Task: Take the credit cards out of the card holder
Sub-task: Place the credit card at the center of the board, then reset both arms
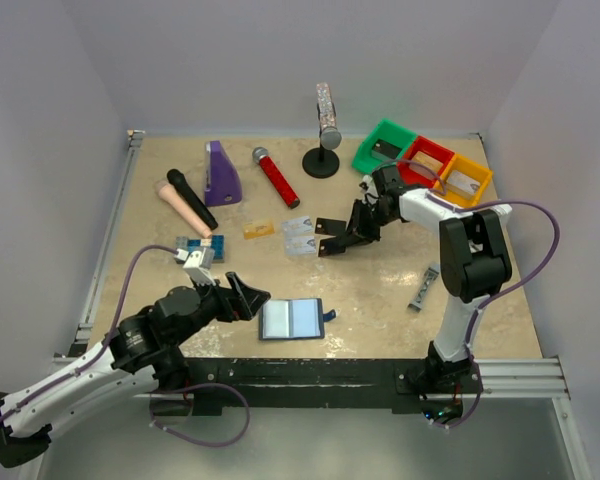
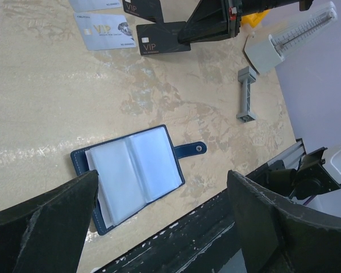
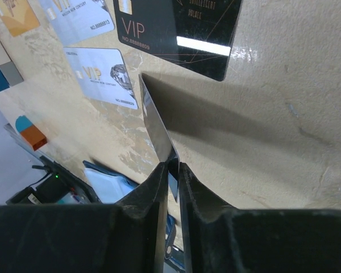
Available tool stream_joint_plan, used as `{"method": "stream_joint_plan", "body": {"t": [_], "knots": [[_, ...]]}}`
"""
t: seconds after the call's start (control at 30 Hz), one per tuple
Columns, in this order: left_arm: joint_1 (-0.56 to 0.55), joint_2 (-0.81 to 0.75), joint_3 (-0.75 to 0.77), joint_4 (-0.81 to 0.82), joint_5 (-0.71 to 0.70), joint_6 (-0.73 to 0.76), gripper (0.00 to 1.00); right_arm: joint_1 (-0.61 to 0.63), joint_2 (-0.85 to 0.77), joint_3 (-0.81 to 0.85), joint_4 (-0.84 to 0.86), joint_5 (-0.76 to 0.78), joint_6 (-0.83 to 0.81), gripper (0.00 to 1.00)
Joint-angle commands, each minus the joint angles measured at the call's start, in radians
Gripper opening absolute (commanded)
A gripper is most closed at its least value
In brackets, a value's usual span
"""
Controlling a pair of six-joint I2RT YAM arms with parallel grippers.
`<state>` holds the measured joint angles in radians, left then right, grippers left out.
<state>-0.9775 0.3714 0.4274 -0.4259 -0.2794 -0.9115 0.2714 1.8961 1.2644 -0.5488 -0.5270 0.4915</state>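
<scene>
The card holder (image 1: 291, 319) (image 2: 133, 173) lies open near the front edge, its pale pockets up and its snap tab to the right. My left gripper (image 1: 248, 297) (image 2: 162, 227) hovers wide open just left of it, holding nothing. Behind it lie an orange-gold card (image 1: 258, 229), two silvery cards (image 1: 299, 235) (image 3: 99, 77) and a black card (image 1: 330, 225) (image 3: 176, 25). My right gripper (image 1: 342, 240) (image 3: 173, 168) has another dark card (image 3: 156, 128) standing edge-on between its fingers. The jaws are a little apart, and the card leans on the left finger.
A studded blue block (image 1: 200, 247) sits left of the cards. Further back are a purple holder (image 1: 221, 173), black and red microphones (image 1: 276, 177) and a stand (image 1: 323, 150). Green, red and yellow bins (image 1: 425, 160) stand back right. A grey clamp (image 1: 425, 287) lies right.
</scene>
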Motion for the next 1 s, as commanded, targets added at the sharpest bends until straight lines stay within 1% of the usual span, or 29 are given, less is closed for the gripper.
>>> {"method": "stream_joint_plan", "body": {"t": [0.0, 0.17, 0.27, 0.4, 0.53, 0.6, 0.73, 0.87, 0.93, 0.97], "knots": [[0.000, 0.008, -0.006, 0.042, 0.017, 0.020, 1.00, -0.009, 0.000, 0.035, -0.020, 0.024, -0.013, 0.20], [0.000, 0.017, -0.001, 0.042, 0.016, 0.025, 1.00, -0.017, -0.029, 0.026, -0.025, 0.048, -0.002, 0.37], [0.000, 0.017, 0.004, 0.041, 0.016, 0.025, 1.00, -0.047, -0.077, 0.001, -0.010, 0.053, 0.024, 0.45], [0.000, 0.003, 0.005, 0.018, -0.001, 0.014, 1.00, -0.063, -0.210, -0.036, -0.010, 0.096, 0.035, 0.52], [0.000, 0.000, 0.022, -0.066, -0.075, -0.029, 1.00, -0.035, -0.403, -0.135, 0.030, 0.146, 0.045, 0.54], [0.000, 0.018, 0.051, -0.143, -0.131, -0.076, 1.00, 0.049, -0.515, -0.193, 0.038, 0.209, 0.013, 0.54], [0.000, 0.072, 0.099, -0.284, -0.205, -0.167, 1.00, 0.259, -0.730, -0.342, 0.062, 0.404, -0.051, 0.54], [0.000, 0.087, 0.096, -0.338, -0.199, -0.207, 1.00, 0.391, -0.952, -0.543, 0.128, 0.496, -0.012, 0.54], [0.000, 0.071, 0.080, -0.336, -0.196, -0.217, 1.00, 0.455, -1.040, -0.603, 0.121, 0.559, 0.004, 0.54], [0.000, 0.063, 0.071, -0.335, -0.196, -0.219, 1.00, 0.489, -1.072, -0.615, 0.089, 0.606, 0.015, 0.54]]}}
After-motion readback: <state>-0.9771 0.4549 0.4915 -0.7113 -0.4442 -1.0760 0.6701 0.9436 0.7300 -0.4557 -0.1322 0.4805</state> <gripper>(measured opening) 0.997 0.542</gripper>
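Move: Just off the right edge of the black card being placed, the right hand has that card's middle about 4 cm to its left, 1 cm back and 2 cm below. The first black card lies about 5 cm ahead and 5 cm left, the lower silver card level ahead and 13 cm left, and the open card holder 21 cm back and 17 cm left. From the left hand the card being placed is some 19 cm ahead, 20 cm right and 14 cm below. Opening its already parting fingers to about half, the right hand stays low, lets go of the black card and slips off to the right by 4 cm. It then climbs about 12 cm and sweeps back some 15 cm, away from the cards, its fingertips tilting outward about 35 degrees. Late on, the empty, open left hand shifts 4 cm left and 4 cm down, turning slightly counter-clockwise. ##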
